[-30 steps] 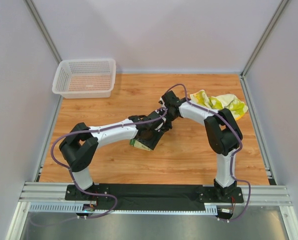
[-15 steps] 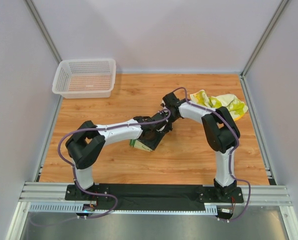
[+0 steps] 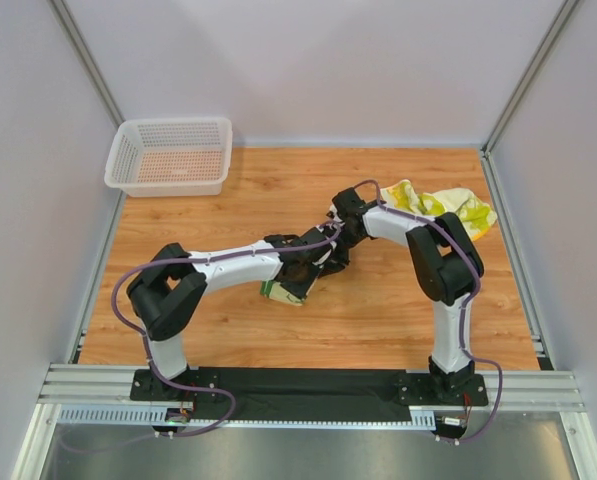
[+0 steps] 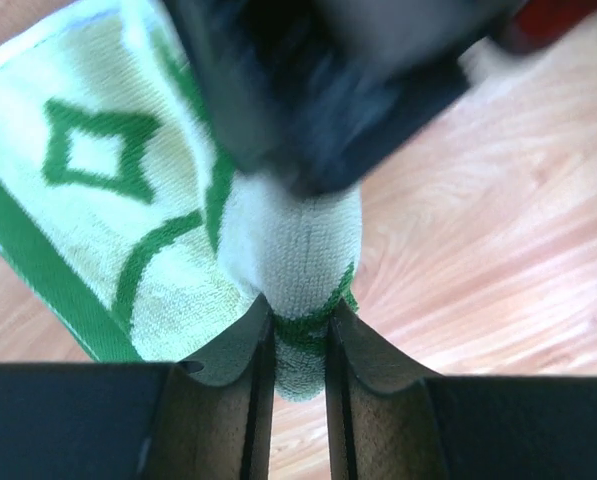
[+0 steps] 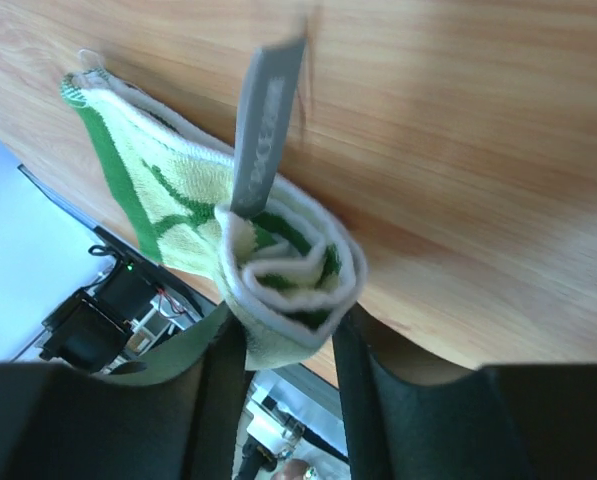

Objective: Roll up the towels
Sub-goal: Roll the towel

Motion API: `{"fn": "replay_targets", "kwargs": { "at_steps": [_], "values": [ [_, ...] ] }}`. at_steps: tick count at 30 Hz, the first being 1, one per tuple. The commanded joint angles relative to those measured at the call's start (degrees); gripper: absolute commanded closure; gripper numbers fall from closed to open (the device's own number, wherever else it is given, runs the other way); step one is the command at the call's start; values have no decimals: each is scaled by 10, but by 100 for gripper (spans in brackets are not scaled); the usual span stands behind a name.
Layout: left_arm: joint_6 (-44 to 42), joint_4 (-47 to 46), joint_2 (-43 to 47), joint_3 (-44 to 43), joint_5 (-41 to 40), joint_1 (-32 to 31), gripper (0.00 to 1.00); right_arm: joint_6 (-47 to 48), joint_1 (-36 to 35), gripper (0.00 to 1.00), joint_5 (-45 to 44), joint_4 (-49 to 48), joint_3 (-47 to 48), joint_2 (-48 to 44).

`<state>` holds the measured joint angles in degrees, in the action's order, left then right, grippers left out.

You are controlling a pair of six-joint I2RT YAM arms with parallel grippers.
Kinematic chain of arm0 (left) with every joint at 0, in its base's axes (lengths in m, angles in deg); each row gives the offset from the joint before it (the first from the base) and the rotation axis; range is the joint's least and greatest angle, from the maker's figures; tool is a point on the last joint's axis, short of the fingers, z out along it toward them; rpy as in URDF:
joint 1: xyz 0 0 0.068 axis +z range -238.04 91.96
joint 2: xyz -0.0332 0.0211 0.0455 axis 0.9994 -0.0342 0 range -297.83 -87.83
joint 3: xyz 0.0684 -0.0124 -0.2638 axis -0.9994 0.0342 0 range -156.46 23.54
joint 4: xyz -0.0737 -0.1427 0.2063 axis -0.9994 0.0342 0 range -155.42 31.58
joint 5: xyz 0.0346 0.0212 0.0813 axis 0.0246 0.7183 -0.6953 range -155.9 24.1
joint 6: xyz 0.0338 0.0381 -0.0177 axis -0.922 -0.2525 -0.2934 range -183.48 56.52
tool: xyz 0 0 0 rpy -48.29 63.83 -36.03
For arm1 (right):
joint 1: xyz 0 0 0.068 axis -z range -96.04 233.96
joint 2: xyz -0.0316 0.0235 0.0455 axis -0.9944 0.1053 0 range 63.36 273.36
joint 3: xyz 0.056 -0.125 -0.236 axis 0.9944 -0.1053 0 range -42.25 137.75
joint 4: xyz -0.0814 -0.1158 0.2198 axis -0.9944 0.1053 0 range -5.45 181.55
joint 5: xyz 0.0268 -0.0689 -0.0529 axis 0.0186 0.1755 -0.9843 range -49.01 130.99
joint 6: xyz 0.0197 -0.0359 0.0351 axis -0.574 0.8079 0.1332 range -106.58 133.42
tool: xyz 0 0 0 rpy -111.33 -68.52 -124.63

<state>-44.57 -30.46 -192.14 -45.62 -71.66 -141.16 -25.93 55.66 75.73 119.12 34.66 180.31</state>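
One towel (image 4: 98, 200), lime-yellow with green lines, lies on the wooden table (image 3: 208, 215), partly rolled. My left gripper (image 4: 300, 320) is shut on one end of its roll (image 4: 296, 250). From the opposite side, my right gripper (image 5: 283, 325) has the roll's other end (image 5: 290, 275) between its fingers, touching both. In the top view both grippers meet at mid-table, the left gripper (image 3: 318, 265) beside the right gripper (image 3: 343, 240), and only a corner of the towel (image 3: 281, 292) shows under them. More towels (image 3: 446, 207) lie crumpled at the back right.
A white mesh basket (image 3: 168, 155) stands at the back left corner. Grey walls close in the table on three sides. A grey label (image 5: 263, 120) sticks up from the towel. The black rail with both arm bases runs along the near edge.
My left gripper has closed on the end of the roll. The right gripper has turned a little, and its fingers have eased slightly apart around the other end.
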Motion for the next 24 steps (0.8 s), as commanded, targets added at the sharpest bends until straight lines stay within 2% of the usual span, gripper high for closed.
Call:
{"fn": "replay_targets", "kwargs": {
  "at_steps": [1, 2, 3, 6, 12, 19, 21, 22, 24],
  "values": [
    [-11, 27, 32, 22, 54, 5, 100, 24, 24, 59, -5, 39, -12, -27],
    [-15, 33, 48, 24, 68, 6, 100, 30, 30, 55, -20, 46, -12, -29],
    [-15, 35, 56, 30, 83, 7, 100, 42, 39, 47, -25, 52, -12, -33],
    [-2, 43, 81, 43, 113, 20, 100, 58, 59, 37, -43, 71, -14, -44],
    [37, 25, 126, 86, 176, 61, 100, 74, 96, 34, -65, 96, -1, -54],
    [101, -25, 161, 153, 268, 143, 100, 88, 119, 34, -65, 96, -7, -75],
    [117, -40, 168, 183, 295, 158, 100, 82, 118, 34, -29, 71, -33, -86],
    [128, -52, 169, 192, 303, 177, 100, 81, 118, 34, 16, 27, -47, -100],
    [136, -67, 163, 219, 337, 198, 100, 68, 112, 34, 52, -19, -88, -117]
  ]
}}
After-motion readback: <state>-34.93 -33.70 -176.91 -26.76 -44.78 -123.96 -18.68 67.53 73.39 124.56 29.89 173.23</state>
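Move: Pinched in the left hand's fingers is the near end of the rolled part of the green-and-cream towel, whose middle lies about 3 cm ahead, 2 cm to the left and 1 cm below that hand. From the right hand, which is at the roll's far end, the towel's middle is roughly 3 cm back, 5 cm to the left and 1 cm lower. The yellow towel lies some 13 cm ahead and 27 cm to the right of the right hand, at table height. Pulling its pinched end of the roll along, the left hand goes back about 4 cm and rises a couple, then swings some 6 cm left and sinks slightly, turning counter-clockwise with its fingertips tilting back. The right hand opens wide, lets go of the far end and backs off some 9 cm right, edging up and slightly left at the end. ##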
